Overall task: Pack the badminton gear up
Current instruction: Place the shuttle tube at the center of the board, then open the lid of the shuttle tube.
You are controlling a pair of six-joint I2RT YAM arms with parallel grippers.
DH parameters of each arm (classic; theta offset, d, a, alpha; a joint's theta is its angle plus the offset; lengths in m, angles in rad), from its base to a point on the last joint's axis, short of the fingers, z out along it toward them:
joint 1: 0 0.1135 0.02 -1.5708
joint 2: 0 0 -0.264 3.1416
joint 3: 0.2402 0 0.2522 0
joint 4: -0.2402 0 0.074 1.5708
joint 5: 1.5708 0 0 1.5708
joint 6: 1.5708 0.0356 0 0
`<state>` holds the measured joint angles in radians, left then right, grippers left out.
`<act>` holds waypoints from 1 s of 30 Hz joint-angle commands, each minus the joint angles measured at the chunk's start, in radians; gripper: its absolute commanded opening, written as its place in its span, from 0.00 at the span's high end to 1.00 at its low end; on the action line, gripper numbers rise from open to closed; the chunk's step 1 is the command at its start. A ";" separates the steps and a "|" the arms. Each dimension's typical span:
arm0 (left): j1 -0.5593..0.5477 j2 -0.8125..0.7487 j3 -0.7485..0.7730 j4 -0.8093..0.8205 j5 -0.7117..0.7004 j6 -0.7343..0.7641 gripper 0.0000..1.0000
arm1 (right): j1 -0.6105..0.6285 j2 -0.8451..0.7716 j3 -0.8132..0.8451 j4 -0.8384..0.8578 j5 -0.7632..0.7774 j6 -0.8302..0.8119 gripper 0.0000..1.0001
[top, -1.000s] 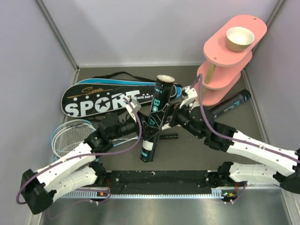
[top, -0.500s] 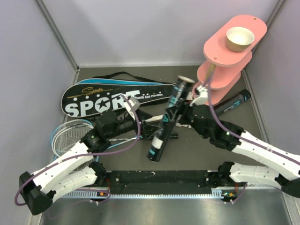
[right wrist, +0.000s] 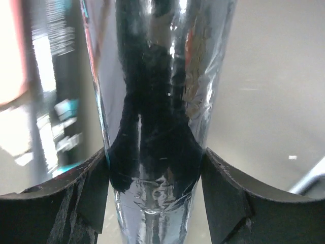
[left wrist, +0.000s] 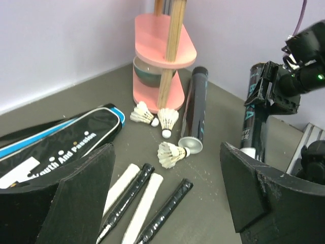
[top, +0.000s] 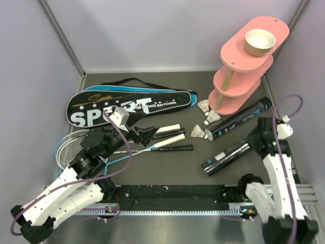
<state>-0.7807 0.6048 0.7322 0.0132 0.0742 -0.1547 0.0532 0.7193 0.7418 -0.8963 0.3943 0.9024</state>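
My right gripper (top: 253, 145) is shut on the upper part of a black tube (top: 227, 159), which tilts down toward the table at its left end; the shiny tube (right wrist: 157, 101) fills the right wrist view between both fingers. A second black tube (top: 242, 118) lies by the pink stand. Three white shuttlecocks (top: 202, 133) (top: 213, 117) (top: 203, 105) rest beside it. My left gripper (top: 145, 133) hangs open over the racket handles (left wrist: 147, 201), holding nothing. The racket heads (top: 71, 147) lie at the left. The SPORT bag (top: 127, 102) lies behind them.
A pink three-tier stand (top: 242, 66) rises at the back right, with a tan bowl (top: 260, 41) on its top tier. Grey walls close in on three sides. A black rail (top: 172, 195) runs along the near edge between the arm bases.
The right arm swung the tube from the table's middle to the right side and tipped it low. The left gripper opened wider and drew back to the left.
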 commanded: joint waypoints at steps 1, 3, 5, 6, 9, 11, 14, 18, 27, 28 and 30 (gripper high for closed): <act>0.000 0.016 -0.001 -0.009 0.019 -0.003 0.13 | -0.319 0.179 -0.012 0.063 -0.138 -0.227 0.70; -0.002 0.009 -0.010 -0.009 0.016 0.001 0.13 | -0.375 0.262 -0.012 0.109 -0.143 -0.220 0.70; 0.000 0.009 -0.011 -0.009 0.010 0.013 0.13 | -0.380 0.317 -0.004 0.129 -0.062 -0.180 0.69; -0.002 0.012 -0.007 -0.009 0.009 0.021 0.13 | -0.380 0.375 0.004 0.146 -0.028 -0.175 0.67; 0.000 0.027 0.007 -0.009 0.009 0.041 0.13 | -0.420 0.452 0.013 0.178 0.069 -0.145 0.57; 0.000 0.036 0.010 -0.009 0.018 0.047 0.13 | -0.458 0.489 0.001 0.249 0.052 -0.148 0.50; -0.002 0.053 0.015 -0.009 0.032 0.053 0.13 | -0.461 0.497 -0.012 0.344 0.031 -0.181 0.28; -0.002 0.055 0.010 -0.009 0.016 0.073 0.13 | -0.464 0.499 0.046 0.347 -0.026 -0.226 0.01; -0.003 0.061 -0.030 0.037 -0.005 0.101 0.13 | -0.214 0.535 0.230 0.365 -0.009 -0.169 0.01; -0.005 0.061 -0.033 0.037 -0.008 0.103 0.13 | -0.196 0.555 0.240 0.393 -0.032 -0.155 0.01; -0.005 0.056 -0.034 0.036 -0.014 0.109 0.13 | -0.194 0.597 0.238 0.460 -0.081 -0.128 0.01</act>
<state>-0.7807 0.6643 0.7078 -0.0078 0.0803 -0.0727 -0.1638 1.2404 0.9398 -0.5598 0.3893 0.7109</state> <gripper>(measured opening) 0.868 0.987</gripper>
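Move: The shuttle tube is already gripped near its far right end by the right hand. The spot where its middle will rest lies about 3 cm back, 3 cm left and 10 cm below that hand. The second tube lies some 16 cm ahead, 6 cm left; a shuttlecock about 11 cm ahead, 31 cm left; both roughly 10 cm down. From the left hand the resting spot is about 60 cm right, 2 cm back, 31 cm below. The shuttle tube is carried right and down by the right hand, about 10 cm each way, the wrist tipping down some 25 degrees and turning clockwise; then the fingers open wide and let go. The hand rises and reaches forward some 11 cm towards the second tube's far end, levelling again. The empty left hand sinks about 3 cm, still open. ##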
